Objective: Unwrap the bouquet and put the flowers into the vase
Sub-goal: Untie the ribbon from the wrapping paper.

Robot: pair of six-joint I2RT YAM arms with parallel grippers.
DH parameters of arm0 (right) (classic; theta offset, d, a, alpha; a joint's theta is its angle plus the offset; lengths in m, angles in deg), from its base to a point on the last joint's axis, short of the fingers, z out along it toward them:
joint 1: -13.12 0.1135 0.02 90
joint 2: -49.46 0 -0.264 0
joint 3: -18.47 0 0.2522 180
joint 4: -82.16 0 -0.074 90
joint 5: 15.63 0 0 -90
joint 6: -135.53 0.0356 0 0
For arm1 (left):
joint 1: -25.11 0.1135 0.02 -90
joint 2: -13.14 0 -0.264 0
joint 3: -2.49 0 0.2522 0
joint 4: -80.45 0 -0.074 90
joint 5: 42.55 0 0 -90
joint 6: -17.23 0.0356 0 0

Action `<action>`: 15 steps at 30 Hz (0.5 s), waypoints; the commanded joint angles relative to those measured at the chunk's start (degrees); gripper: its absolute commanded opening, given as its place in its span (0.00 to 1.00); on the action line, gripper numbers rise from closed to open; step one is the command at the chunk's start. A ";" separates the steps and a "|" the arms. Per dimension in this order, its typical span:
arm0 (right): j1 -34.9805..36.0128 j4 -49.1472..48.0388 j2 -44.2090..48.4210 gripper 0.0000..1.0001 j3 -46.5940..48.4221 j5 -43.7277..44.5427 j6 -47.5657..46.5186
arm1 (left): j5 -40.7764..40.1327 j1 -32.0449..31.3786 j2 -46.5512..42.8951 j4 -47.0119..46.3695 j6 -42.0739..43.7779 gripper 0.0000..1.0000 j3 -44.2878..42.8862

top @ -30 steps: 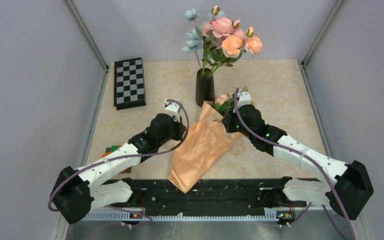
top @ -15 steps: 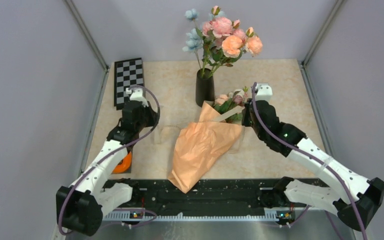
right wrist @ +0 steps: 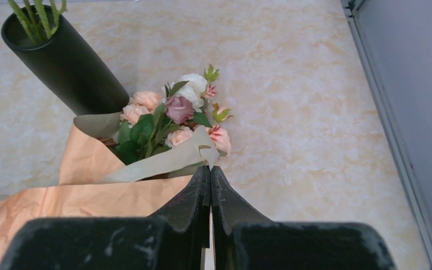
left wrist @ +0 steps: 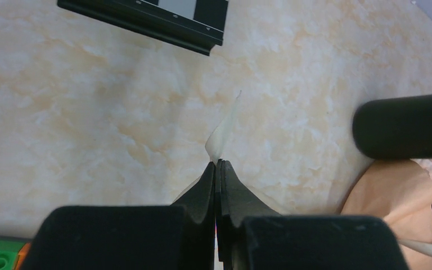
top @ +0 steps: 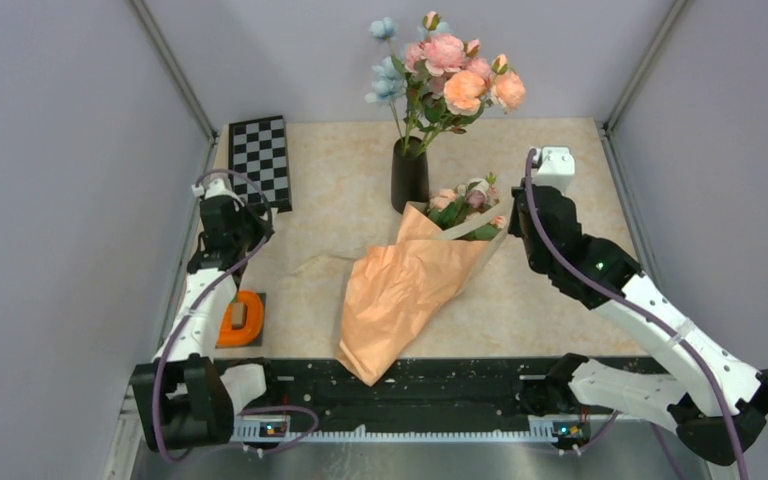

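Observation:
The bouquet [top: 405,285] lies mid-table, its peach paper cone spread toward the near rail. Its flowers [top: 465,205], cream, pink and mauve roses, poke out beside the black vase [top: 409,180]. My right gripper [top: 509,225] is shut on one end of the bouquet's pale ribbon; the right wrist view shows the gripper [right wrist: 210,167] pinching it, just below the flowers [right wrist: 174,112]. My left gripper [top: 250,228], far left, is shut on the other end of the thin whitish ribbon. In the left wrist view the gripper [left wrist: 217,163] shows no gap.
A taller pink, orange and pale-blue bunch [top: 450,75] stands in the vase. A folded checkerboard [top: 259,165] lies at the back left. An orange piece [top: 240,318] sits by the left arm. Grey walls close in both sides, and a black rail [top: 410,385] runs along the near edge.
Both arms have pulled apart: the left swung out toward the checkerboard and the right drew back to the right. The paper cone has spread wider and the orange piece is uncovered.

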 commanded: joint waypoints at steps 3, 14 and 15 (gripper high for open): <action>0.46 4.77 2.92 0.04 -1.20 5.14 2.63 | 1.77 2.99 1.07 -3.00 -1.88 0.00 -0.09; 0.46 11.15 8.16 0.59 -10.48 4.07 16.68 | 0.76 4.21 0.61 0.51 -2.19 0.46 -1.14; 0.45 10.18 8.01 0.62 -10.66 3.02 15.68 | 0.97 4.21 0.30 1.02 -2.05 0.52 -1.47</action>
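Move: Both hands start with the ribbon still pinched in shut fingers. The wrapping paper lies about 27 cm right of the left hand, 9 cm back and 14 cm below; the chessboard is some 26 cm ahead and 11 cm left of that hand. From the right hand the paper is roughly 21 cm left, 2 cm back and 29 cm down, with the flowers about 20 cm ahead and 5 cm left, and the vase some 23 cm ahead and 20 cm left. Downward, rightward and back, the right hand swings about 9 cm on the side away from the paper, opening well over halfway as it sinks and letting go of its ribbon end; its fingertips tip down slightly. The left hand drifts some 2 cm farther left, away from the paper, eases to a near stop, and only then opens to nearly half, letting its own end go. ##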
